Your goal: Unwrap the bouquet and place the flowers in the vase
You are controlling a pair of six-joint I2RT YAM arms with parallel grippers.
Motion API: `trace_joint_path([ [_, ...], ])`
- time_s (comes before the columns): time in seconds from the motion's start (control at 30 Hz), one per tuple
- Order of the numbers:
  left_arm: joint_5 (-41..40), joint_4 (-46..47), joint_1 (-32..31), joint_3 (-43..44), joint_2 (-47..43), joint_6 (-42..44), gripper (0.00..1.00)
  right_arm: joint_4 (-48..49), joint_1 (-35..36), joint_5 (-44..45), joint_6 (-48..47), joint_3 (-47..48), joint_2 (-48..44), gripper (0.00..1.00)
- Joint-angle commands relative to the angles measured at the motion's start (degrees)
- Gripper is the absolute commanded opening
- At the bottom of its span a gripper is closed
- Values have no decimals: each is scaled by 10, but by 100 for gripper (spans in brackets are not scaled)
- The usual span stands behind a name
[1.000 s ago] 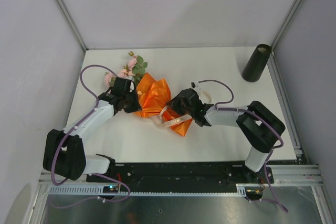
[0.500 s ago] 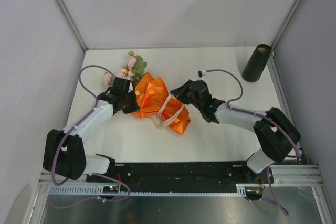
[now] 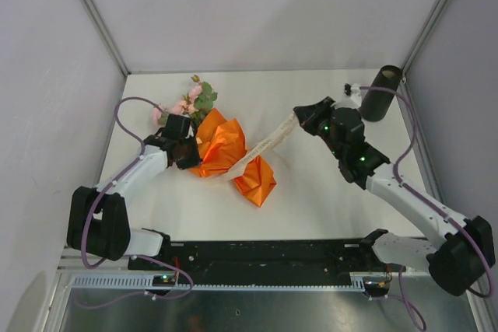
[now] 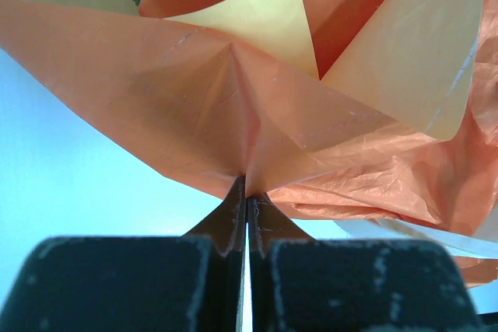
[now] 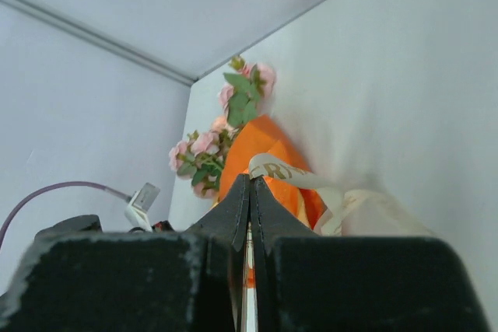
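The bouquet lies left of the table's middle, its orange-yellow paper (image 3: 222, 149) crumpled. The pink flowers (image 3: 194, 101) with green leaves stick out of its far end. My left gripper (image 3: 194, 156) is shut on a fold of the paper (image 4: 233, 106), pinched at the fingertips (image 4: 247, 186). My right gripper (image 3: 298, 117) is shut on the cream ribbon (image 3: 264, 145), which runs taut from the bundle up to it. The right wrist view shows the ribbon (image 5: 282, 171) leaving my closed tips (image 5: 250, 181), with the flowers (image 5: 204, 147) behind. The black vase (image 3: 380, 92) stands upright at the far right.
Metal frame posts and grey walls enclose the table (image 3: 327, 192). The right arm's cable loops close to the vase. The left arm's purple cable (image 3: 128, 106) arcs over the table's left edge.
My right gripper shut on the ribbon and pulled it up and to the right, toward the vase, drawing it out straight. The paper's lower tail shifted left. The left gripper held its grip.
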Motion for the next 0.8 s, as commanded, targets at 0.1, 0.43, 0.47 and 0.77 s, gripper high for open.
trace_joint_path([
  [0.1,-28,-9,5,39,12,17,0,-81,-47,44,-81,-10,-65,0],
  [0.43,-43,-24,22,69,29,32,0,-135,-128,81,-144,-21,-163,0],
  [0.47,-42,-24,25,69,30,33,0,-138,-135,88,-153,-18,-175,0],
  [0.77,-30,-26,39,70,29,38,0,-108,-193,148,-259,20,-220,0],
])
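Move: The right hand, high up and already holding the ribbon, has the bouquet's ribboned neck about 17 cm to its left, 7 cm back and 25 cm below. The vase is roughly 24 cm to its right and 11 cm ahead, the flower heads some 33 cm left and 15 cm ahead. The left hand already pinches the orange wrap, with the neck about 14 cm to its right, level with it and 4 cm lower. Still pinching ribbon, the right hand sweeps some 18 cm right as the left shifts the wrap slightly left. ##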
